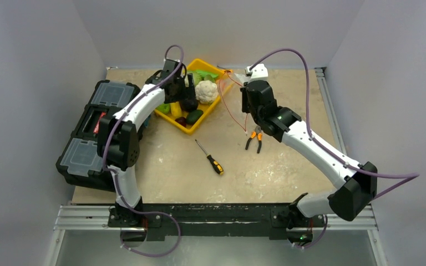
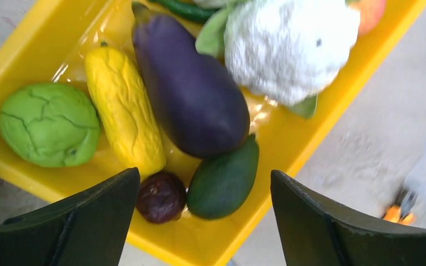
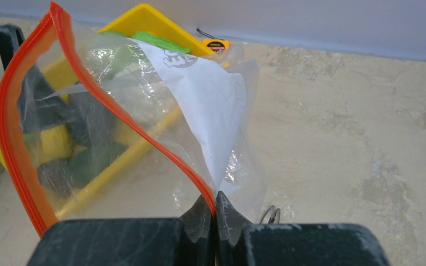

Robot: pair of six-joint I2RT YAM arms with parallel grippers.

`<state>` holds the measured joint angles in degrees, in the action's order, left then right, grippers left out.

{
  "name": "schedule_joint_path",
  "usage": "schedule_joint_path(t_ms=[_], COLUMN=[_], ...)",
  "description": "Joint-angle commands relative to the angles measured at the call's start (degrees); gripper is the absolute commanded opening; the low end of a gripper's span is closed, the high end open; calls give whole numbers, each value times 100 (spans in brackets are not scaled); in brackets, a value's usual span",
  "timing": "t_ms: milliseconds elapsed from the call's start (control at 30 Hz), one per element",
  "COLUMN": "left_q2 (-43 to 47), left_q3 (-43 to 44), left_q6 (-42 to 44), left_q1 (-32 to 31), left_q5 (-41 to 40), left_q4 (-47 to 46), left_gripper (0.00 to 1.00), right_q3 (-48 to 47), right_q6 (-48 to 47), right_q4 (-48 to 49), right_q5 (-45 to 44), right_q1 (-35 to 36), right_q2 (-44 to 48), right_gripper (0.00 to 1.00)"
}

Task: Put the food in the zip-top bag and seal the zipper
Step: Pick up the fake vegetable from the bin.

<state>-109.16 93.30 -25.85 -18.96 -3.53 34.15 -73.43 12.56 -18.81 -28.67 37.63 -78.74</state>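
Note:
The food lies in a yellow tray (image 2: 321, 127): purple eggplant (image 2: 191, 94), yellow corn (image 2: 123, 108), pale green cabbage (image 2: 49, 124), white cauliflower (image 2: 291, 47), dark green avocado (image 2: 224, 180) and a small dark brown fruit (image 2: 162, 197). My left gripper (image 2: 205, 172) hangs open well above the tray's left side, its jaws near the eggplant without touching it. To the tray's right, my right gripper (image 3: 214, 206) is shut on the edge of the clear zip-top bag (image 3: 199, 111). It pinches the red-orange zipper (image 3: 3, 119) and holds the bag upright with its mouth gaping.
A black toolbox (image 1: 97, 130) sits at the table's left edge beside the left arm. A screwdriver (image 1: 211, 158) lies mid-table, and orange-handled pliers (image 1: 254, 138) lie under the right gripper. Grey walls close in the left, back and right sides.

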Motion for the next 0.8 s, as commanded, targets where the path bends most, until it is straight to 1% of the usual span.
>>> schedule_joint_path(t_ms=[0,100,267,367,500,600,667,767], left_q2=[-302,-399,-699,-912,-1060,-1014,-1054,-1188], left_q3=[543,470,466,419,288,-89,-162,-129], left_q6=[-1515,-2402,-3819,-4376,-5181,-5594,-5783,-5677], left_q1=[-53,-55,-66,-73,-73,-73,-73,-73], left_q5=[-637,-826,-791,-677,-865,-985,-1024,-1018], left_q4=[-236,-418,-503,-741,-570,-905,-975,-1223], left_gripper=[87,88,91,88,85,85,87,90], right_q3=[80,135,250,259,307,344,369,403], right_q6=[22,34,52,60,77,81,81,96], right_q4=[300,375,495,498,537,567,611,642], right_q5=[216,330,413,452,517,565,621,689], right_q1=[-10,-11,-12,-10,-10,-15,-22,-19], right_q2=[84,148,244,253,309,339,352,368], right_gripper=[0,0,0,0,0,0,0,0])
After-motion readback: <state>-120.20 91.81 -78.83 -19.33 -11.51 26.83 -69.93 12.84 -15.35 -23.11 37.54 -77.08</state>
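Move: From the open left hand, the eggplant's middle lies about 6 cm ahead, 2 cm to the right and 10 cm below. At roughly its depth, the yellow squash is 3 cm ahead and 3 cm left of the hand, the dark green avocado 5 cm right and 1 cm back, and the cauliflower 9 cm ahead and 9 cm right. From the right hand, which holds the bag, the eggplant is some 14 cm ahead, 22 cm left and 23 cm below. Forward at first, nearly level, for about 4 cm, then down some 7 cm into the bin onto the eggplant's fat end, the left hand turns about 45 degrees counter-clockwise, its left side dipping, to line up with the eggplant. Its fingers stay wide open and come to straddle that end; contact can't be made out. The right hand keeps its pinch on the bag's rim, easing slightly left. ##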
